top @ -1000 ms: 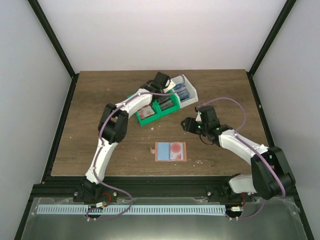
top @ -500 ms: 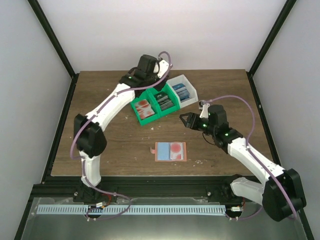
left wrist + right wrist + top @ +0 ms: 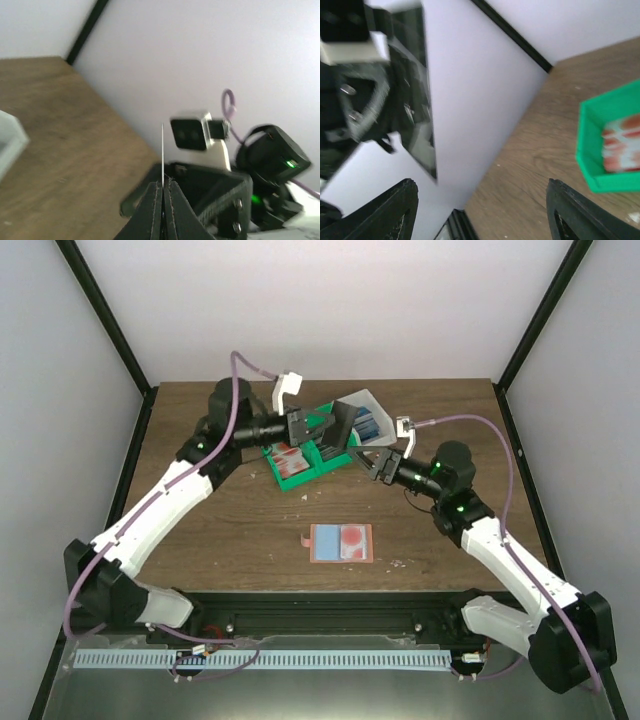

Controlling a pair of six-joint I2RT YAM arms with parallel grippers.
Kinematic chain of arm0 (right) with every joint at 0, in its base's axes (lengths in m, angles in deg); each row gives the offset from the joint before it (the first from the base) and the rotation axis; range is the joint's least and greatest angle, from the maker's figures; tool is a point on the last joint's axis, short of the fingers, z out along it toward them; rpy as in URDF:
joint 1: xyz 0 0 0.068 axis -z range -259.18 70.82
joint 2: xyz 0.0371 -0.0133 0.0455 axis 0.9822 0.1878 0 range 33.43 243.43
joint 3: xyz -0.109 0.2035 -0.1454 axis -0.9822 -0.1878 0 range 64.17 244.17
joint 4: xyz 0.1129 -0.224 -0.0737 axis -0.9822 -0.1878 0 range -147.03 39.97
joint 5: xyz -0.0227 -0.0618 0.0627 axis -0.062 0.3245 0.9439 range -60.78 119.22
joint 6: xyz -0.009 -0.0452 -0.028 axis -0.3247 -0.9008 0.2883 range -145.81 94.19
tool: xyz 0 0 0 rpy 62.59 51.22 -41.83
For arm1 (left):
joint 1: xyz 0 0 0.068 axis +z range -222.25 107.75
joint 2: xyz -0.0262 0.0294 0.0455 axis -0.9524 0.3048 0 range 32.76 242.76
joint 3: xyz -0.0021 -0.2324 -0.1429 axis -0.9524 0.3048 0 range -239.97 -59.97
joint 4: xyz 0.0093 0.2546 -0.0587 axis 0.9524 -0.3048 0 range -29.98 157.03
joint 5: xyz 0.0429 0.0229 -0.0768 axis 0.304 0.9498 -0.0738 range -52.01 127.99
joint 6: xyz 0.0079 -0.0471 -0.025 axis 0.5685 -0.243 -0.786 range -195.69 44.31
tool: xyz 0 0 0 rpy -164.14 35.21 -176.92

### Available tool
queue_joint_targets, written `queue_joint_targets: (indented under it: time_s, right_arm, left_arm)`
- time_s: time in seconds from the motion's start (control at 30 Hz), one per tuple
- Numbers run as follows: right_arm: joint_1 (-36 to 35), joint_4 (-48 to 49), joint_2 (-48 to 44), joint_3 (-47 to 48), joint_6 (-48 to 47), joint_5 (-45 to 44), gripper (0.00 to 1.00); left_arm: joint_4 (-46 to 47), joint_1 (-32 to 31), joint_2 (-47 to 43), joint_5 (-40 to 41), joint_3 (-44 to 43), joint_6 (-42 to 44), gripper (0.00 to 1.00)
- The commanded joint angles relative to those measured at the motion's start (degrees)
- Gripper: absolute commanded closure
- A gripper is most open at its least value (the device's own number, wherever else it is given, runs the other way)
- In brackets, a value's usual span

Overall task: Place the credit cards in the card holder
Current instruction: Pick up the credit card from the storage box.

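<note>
My left gripper (image 3: 323,430) hangs above the bins, pointing right, shut on a dark credit card (image 3: 342,424). In the left wrist view that card (image 3: 162,150) shows edge-on as a thin line rising from the closed jaws (image 3: 163,186). My right gripper (image 3: 373,462) faces it from the right, open and empty, a short gap from the card. In the right wrist view the dark card (image 3: 417,95) stands left of centre, ahead of the spread fingers (image 3: 481,186). The salmon card holder (image 3: 341,542) lies open on the table with a blue card in it.
Two green bins (image 3: 300,455) and a white bin (image 3: 372,420) with more cards stand at the back middle of the table, under the left gripper. Red-and-white cards (image 3: 622,142) lie in the green bin (image 3: 590,150). Black frame posts run along both table sides.
The left arm has lifted out of the bins and swung its wrist to point right, carrying the dark card. The right gripper has moved up and left toward it and opened wider.
</note>
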Motion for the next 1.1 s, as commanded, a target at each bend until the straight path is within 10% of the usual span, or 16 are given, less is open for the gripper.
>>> queue_joint_targets:
  time_s: [0.0,0.17,0.63,0.83,1.07]
  right_arm:
    - [0.4,10.2,-1.7,3.1,6.3,8.5,0.29]
    - [0.5,14.6,-1.7,2.2,11.6,12.7,0.33]
    - [0.4,20.0,2.1,-0.9,17.9,16.6,0.99]
    - [0.4,4.0,-0.6,-4.3,7.6,11.1,0.99]
    - [0.4,-11.4,-3.3,-14.2,-1.2,6.5,1.00]
  left_arm:
    - [18.9,0.2,-4.9,-14.0,10.3,-22.9,1.00]
    - [32.2,0.1,-7.7,-17.3,17.7,-33.6,1.00]
    - [32.7,0.1,-8.6,-16.9,23.5,-33.9,1.00]
    - [7.0,0.1,-12.3,-2.1,25.4,-15.4,0.53]
    - [0.9,-5.1,-14.5,11.5,37.4,-10.1,0.43]
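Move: My left hand holds the black credit card up over the table; the right gripper, open, waits about 5 cm to its right, 3 cm back and 6 cm lower. From my right hand the card is some 4 cm ahead, 4 cm left and 6 cm up. From my left hand, the card holder lies about 12 cm back, 2 cm right and 37 cm below, and the storage box roughly 18 cm ahead, 1 cm left and 35 cm below. I draw the card back about 6 cm with my left hand, turning the wrist some 30 degrees, while my right hand comes up and back and shuts its fingers on the card's free edge. Then my left fingers open and let go, that hand sinking away and to the left, and my right hand carries the card down about 12 cm towards the card holder. ##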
